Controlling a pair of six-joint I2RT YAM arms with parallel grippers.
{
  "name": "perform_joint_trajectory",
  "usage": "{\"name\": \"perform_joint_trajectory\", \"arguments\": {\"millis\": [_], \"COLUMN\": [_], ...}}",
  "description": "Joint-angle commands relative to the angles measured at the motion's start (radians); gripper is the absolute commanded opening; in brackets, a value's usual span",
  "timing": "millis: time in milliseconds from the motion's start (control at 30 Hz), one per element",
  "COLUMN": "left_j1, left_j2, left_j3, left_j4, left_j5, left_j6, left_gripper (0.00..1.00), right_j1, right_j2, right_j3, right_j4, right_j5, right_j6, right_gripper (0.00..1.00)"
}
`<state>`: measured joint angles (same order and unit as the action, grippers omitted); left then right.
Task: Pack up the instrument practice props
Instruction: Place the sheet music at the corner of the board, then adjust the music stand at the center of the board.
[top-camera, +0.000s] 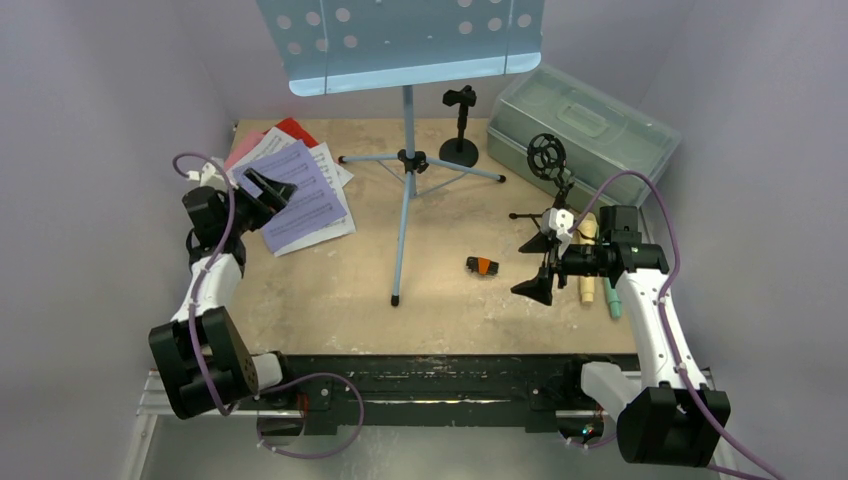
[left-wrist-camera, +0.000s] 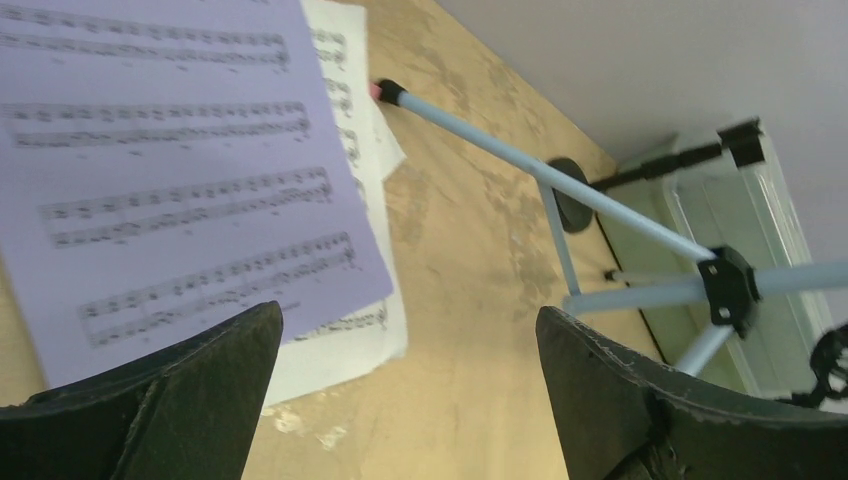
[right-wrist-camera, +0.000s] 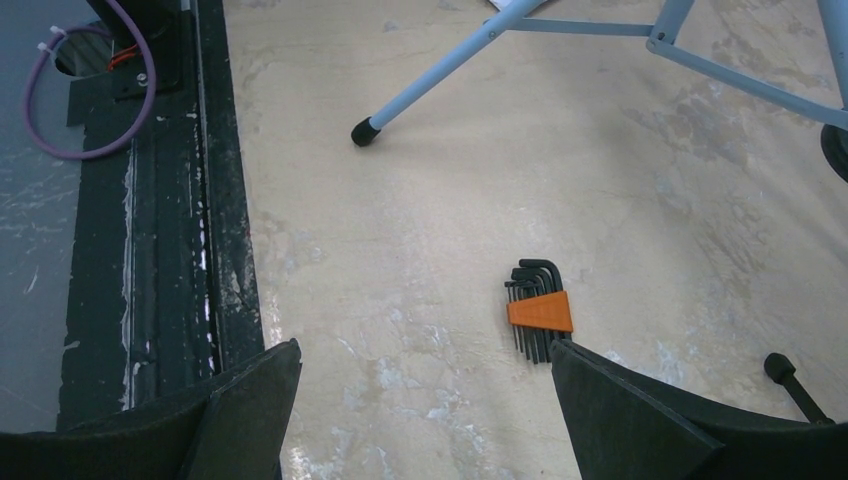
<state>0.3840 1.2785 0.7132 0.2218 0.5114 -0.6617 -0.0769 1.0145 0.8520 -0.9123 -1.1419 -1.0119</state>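
Observation:
The pale-blue perforated rack (top-camera: 400, 40) stands at the back on its tripod legs (top-camera: 408, 160). White music pages (top-camera: 300, 195) lie over a red one (top-camera: 290, 130) at the left. My left gripper (top-camera: 268, 190) hovers open over those pages (left-wrist-camera: 180, 170), with nothing between its fingers (left-wrist-camera: 410, 310). My right gripper (top-camera: 537, 266) is open and empty (right-wrist-camera: 425, 345) above bare table. Just behind it lie the cream recorder (top-camera: 588, 260) and the teal recorder (top-camera: 612, 298). One black mic holder (top-camera: 460, 125) stands at the back. A ring-shaped holder (top-camera: 548, 155) stands by the case.
A translucent grey-green case (top-camera: 580, 125) sits shut at the back right. An orange hex key set (top-camera: 482, 265) lies mid-table, close to my right finger (right-wrist-camera: 538, 310). A tripod foot (right-wrist-camera: 365, 130) rests near the black front rail (top-camera: 430, 375).

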Motion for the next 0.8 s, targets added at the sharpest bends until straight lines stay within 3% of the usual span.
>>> {"name": "perform_joint_trajectory", "arguments": {"millis": [0, 200, 400, 767], "left_j1": [-0.072, -0.171, -0.222, -0.408], "left_j2": [-0.074, -0.131, -0.242, -0.333], "left_j3": [-0.017, -0.039, -0.128, -0.188], "left_j4": [0.011, -0.007, 0.099, 0.123], "left_j5": [0.088, 0.180, 0.231, 0.125], "left_j6": [0.068, 0.117, 0.120, 0.151], "left_gripper": [0.98, 0.98, 0.98, 0.99], "right_j1": [0.006, 0.006, 0.006, 0.006], "right_j2": [0.002, 0.005, 0.007, 0.006], "right_j3": [-0.007, -0.008, -0.010, -0.011], "right_j4": [0.013, 0.018, 0.023, 0.028], "right_j5": [-0.001, 0.001, 0.002, 0.004], "right_j6": [-0.010, -0.006, -0.002, 0.003], "right_gripper": [0.99, 0.99, 0.99, 0.99]}}
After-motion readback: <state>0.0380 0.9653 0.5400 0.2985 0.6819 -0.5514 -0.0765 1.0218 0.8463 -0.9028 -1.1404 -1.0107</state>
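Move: Some 30 cm to the left hand's right and 7 cm ahead, roughly level in height, is the music stand's hub; the right hand has the hub about 25 cm ahead and 28 cm to its left. The stand's front foot lies about 16 cm back and 24 cm right of the left hand. The sheet music is some 10 cm ahead and 2 cm left of the left hand; foot and sheets are about 12 cm below. Swinging clear of the stacked sheet music, the empty left hand travels about 15 cm to the right, drawing back some 7 cm and rising about 4 cm, towards the music stand's hub and front leg. Its wrist turns about 30 degrees clockwise and tips the fingers up as it goes; the fingers stay wide open and touch nothing. ##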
